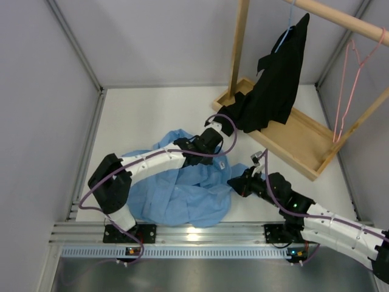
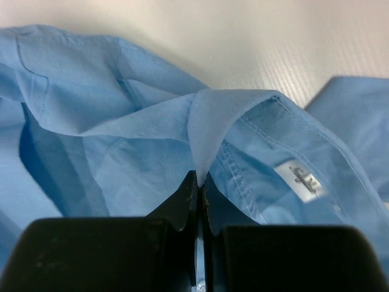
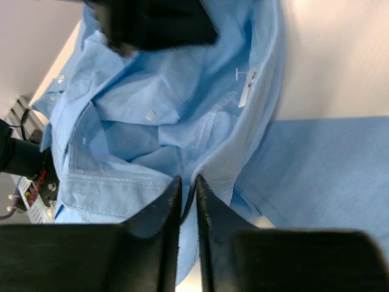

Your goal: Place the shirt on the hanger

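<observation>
The light blue shirt (image 1: 182, 188) lies crumpled on the white table between the two arms. My left gripper (image 1: 214, 139) is shut on a fold of its collar (image 2: 209, 121), seen in the left wrist view (image 2: 199, 177), with the neck label (image 2: 301, 180) to the right. My right gripper (image 1: 237, 181) is slightly open at another fold of the shirt (image 3: 243, 140) at its right edge, as the right wrist view (image 3: 188, 181) shows. The pink wire hanger (image 1: 349, 91) hangs from the wooden rail at the far right, apart from both grippers.
A wooden rack with a tray base (image 1: 298, 143) stands at the back right. A black garment (image 1: 273, 85) on a light blue hanger hangs from its rail (image 1: 340, 18), just beyond my left gripper. Grey walls enclose the table.
</observation>
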Robot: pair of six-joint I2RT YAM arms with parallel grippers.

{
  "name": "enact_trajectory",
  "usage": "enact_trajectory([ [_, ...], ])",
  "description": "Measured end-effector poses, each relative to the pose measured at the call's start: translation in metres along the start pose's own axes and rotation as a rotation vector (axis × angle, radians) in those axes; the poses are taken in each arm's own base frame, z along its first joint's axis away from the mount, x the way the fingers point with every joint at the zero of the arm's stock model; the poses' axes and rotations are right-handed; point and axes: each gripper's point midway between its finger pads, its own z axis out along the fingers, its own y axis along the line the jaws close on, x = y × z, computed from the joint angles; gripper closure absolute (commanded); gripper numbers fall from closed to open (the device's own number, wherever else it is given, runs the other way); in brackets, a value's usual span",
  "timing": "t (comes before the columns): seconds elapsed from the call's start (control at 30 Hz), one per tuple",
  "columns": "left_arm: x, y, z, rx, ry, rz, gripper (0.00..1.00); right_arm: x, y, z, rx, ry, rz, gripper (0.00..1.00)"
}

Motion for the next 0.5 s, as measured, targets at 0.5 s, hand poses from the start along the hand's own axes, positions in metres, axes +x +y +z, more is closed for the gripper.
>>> enact_trajectory([
  [0.5,-0.094,-0.026,-0.146,0.303,-0.194,0.075,1.00,-0.061,0.016,-0.010,0.074,-0.028,-0.135,0.40],
])
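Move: Both my hands already pinch the shirt beside its collar. From my left hand the white label lies about 3 cm back and 3 cm to the right, almost level; the black sleeve tip is some 12 cm ahead, 4 cm to the right and 5 cm lower. My right hand's pads hold the shirt edge; from there the label is roughly 8 cm ahead and 4 cm left, and the flat blue sleeve 4 cm ahead, 5 cm right, 5 cm below. I keep my left fingers shut on the shirt fold and raise it fast, about 17 cm up off the table area, easing a little back towards the end while the wrist turns some 20 degrees, partly clockwise. Meanwhile my right fingers open to over half and let go of the edge; after a slight dip that hand follows the rising cloth about 6 cm up and a little forward, its open fingers staying either side of the edge. ##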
